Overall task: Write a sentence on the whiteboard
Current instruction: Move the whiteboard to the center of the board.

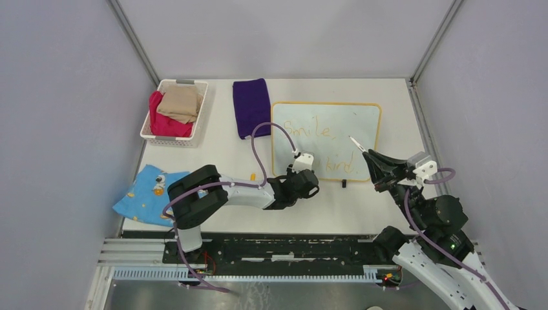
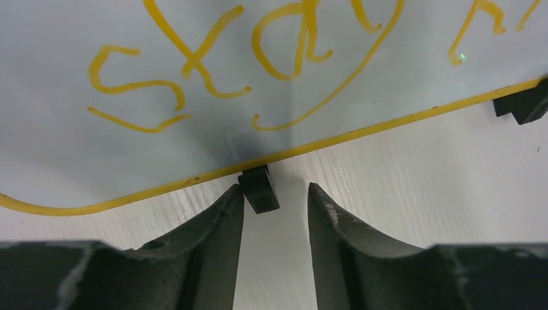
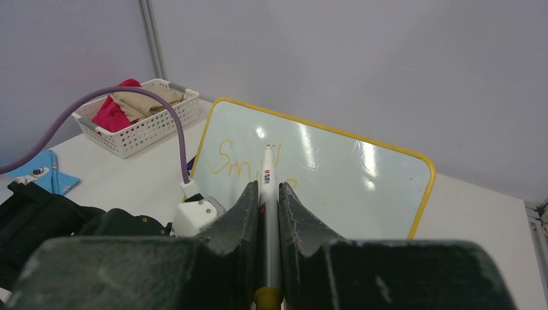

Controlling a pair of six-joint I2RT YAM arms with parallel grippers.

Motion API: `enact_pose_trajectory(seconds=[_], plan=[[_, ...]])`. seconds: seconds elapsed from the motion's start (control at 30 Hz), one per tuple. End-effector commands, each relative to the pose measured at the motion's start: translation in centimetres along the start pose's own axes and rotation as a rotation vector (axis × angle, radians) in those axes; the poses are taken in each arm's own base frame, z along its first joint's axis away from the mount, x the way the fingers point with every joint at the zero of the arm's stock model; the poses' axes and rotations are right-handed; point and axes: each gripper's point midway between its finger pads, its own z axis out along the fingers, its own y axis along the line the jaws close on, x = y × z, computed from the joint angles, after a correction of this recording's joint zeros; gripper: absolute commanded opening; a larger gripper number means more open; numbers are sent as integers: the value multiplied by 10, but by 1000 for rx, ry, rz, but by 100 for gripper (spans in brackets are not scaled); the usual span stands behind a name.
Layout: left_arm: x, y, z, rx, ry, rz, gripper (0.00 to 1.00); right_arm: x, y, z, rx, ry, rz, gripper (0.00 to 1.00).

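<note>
The whiteboard (image 1: pixel 326 139) stands tilted at the table's back middle, and the sentence (image 1: pixel 310 129) is on it in orange-yellow, "Smile," above "stay kind". The left wrist view shows "stay" (image 2: pixel 194 64) close up above the yellow frame. My left gripper (image 2: pixel 274 188) is open at the board's near edge. Its fingers straddle one black foot (image 2: pixel 258 190), the left finger against it and the right finger apart. My right gripper (image 3: pixel 269 187) is shut on a white marker (image 3: pixel 267 171), held off the board's right part, with the marker (image 1: pixel 357 143) tip pointing at the board.
A white basket (image 1: pixel 152 129) with red and tan cloths sits at the back left. A purple cloth (image 1: pixel 251 106) lies beside the board, and a blue patterned cloth (image 1: pixel 145 194) lies at the near left. The board's second black foot (image 2: pixel 523 103) is to the right.
</note>
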Motion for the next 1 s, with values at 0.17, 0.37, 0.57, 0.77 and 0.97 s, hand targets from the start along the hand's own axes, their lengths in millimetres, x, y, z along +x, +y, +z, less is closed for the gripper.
enact_pose_trajectory(seconds=[0.17, 0.37, 0.57, 0.77, 0.97], plan=[[-16, -5, 17, -66, -75, -65, 33, -26, 0, 0, -9, -66, 1, 0], [-17, -3, 23, -104, -84, -87, 20, -21, 0, 0, -6, -57, 6, 0], [-19, 2, 29, -166, -96, -111, 5, -15, 0, 1, -3, -44, 12, 0], [-25, 19, 36, -231, -130, -211, 2, -13, 1, 3, -2, -36, 16, 0], [-19, 41, 47, -285, -104, -318, 2, -9, 2, 4, -3, -27, 20, 0]])
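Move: The whiteboard's left-hand clip sits almost between the left hand's open fingertips, about 2 cm ahead, straight on, and 1 cm below. From that hand the whiteboard's middle lies some 16 cm ahead and 9 cm right, the right-hand clip roughly 1 cm ahead and 15 cm right, and the orange cap about 4 cm ahead and 17 cm left, all about 2 cm below. From the right hand the left-hand clip lies roughly 6 cm ahead, 21 cm left and 33 cm below. The whiteboard's left-hand clip is pinched between the left fingertips, which close from half open as the hand eases forward and sinks 1 cm onto the clip. Keeping that pinch, the left hand pushes the whiteboard's near edge forward, about 4 cm of travel in all, and turns some 15 degrees counter-clockwise, mostly after closing. ##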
